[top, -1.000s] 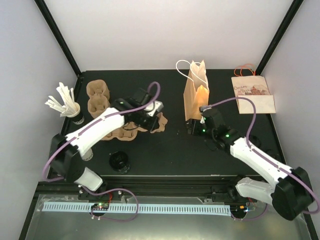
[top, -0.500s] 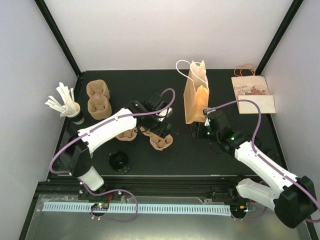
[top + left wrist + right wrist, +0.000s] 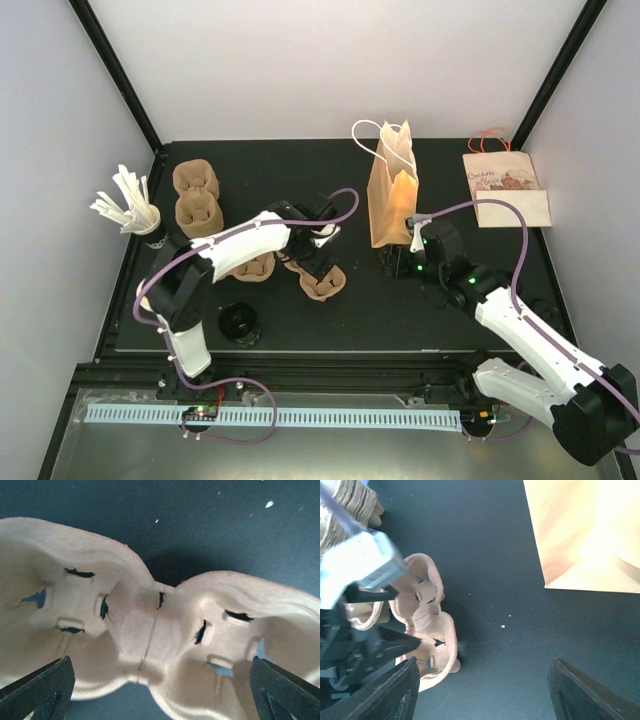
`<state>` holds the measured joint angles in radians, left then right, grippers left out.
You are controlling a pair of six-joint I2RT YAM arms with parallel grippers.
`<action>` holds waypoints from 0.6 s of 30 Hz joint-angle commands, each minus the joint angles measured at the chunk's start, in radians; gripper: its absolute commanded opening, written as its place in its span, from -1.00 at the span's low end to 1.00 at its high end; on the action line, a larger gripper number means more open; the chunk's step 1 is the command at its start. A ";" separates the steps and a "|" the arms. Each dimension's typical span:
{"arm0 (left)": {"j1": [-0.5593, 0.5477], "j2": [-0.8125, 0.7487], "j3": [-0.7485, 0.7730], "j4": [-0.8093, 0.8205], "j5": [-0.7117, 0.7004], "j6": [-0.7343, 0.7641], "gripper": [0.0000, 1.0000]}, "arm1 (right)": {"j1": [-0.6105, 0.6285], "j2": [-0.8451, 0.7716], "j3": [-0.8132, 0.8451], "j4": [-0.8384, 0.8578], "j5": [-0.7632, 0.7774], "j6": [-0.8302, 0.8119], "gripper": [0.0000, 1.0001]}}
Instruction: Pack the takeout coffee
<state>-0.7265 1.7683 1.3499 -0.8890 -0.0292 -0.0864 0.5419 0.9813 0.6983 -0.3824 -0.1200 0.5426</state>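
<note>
A two-cup pulp carrier (image 3: pixel 323 282) lies flat on the black table, left of the upright brown paper bag (image 3: pixel 391 190). My left gripper (image 3: pixel 312 258) hovers right over it, open. In the left wrist view the carrier (image 3: pixel 150 630) fills the frame, and the gripper (image 3: pixel 160 700) has a finger at each bottom corner, holding nothing. My right gripper (image 3: pixel 396 262) stands open in front of the bag's base. In the right wrist view it (image 3: pixel 485 695) is over bare table, with the carrier (image 3: pixel 432 630) to its left and the bag (image 3: pixel 585 530) at the upper right.
Another carrier (image 3: pixel 253 268) lies under the left arm, and a nested stack of them sits at the back left. A cup of white stirrers (image 3: pixel 137 212) stands at the left edge. A black round cup (image 3: pixel 240 323) is at the front left. A printed flat bag (image 3: pixel 506 189) lies at the back right.
The left gripper carried the carrier right and toward the front, set it on the table and opened off it. The right arm shifted only slightly.
</note>
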 commanded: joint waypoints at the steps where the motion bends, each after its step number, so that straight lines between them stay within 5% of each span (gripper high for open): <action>1: 0.012 0.094 0.060 -0.017 0.025 0.058 0.94 | -0.005 -0.036 0.059 -0.025 -0.026 -0.037 0.44; 10: 0.021 0.212 0.120 -0.102 0.031 0.092 0.87 | -0.005 -0.076 0.085 -0.036 -0.056 -0.042 0.44; 18: 0.022 0.207 0.129 -0.135 0.071 0.087 0.27 | -0.006 -0.086 0.082 -0.043 -0.040 -0.043 0.44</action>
<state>-0.7097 1.9789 1.4384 -0.9771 0.0124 -0.0101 0.5415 0.9142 0.7578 -0.4099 -0.1608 0.5133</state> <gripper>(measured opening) 0.661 0.721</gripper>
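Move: The cardboard cup carrier I am after is right under my left hand: its middle ridge is about 6 cm below, with practically no offset forward or sideways. Roughly level with it, some 15 cm to my left, lies another carrier; the dark cup is about 14 cm left and 11 cm back, the standing paper bag about 17 cm right and 8 cm ahead. From my right hand the first carrier's ridge lies some 16 cm left, 3 cm ahead and 14 cm down. I drop my left hand about 6 cm straight down onto the cup carrier, open fingers straddling its middle ridge, swinging them some 10 degrees until they point plumb down. Once down there I stay and begin closing, from wide open to about two thirds, around the ridge's two sides. Meanwhile my empty right hand rises about 4 cm near the bag's foot, its opening unchanged. ##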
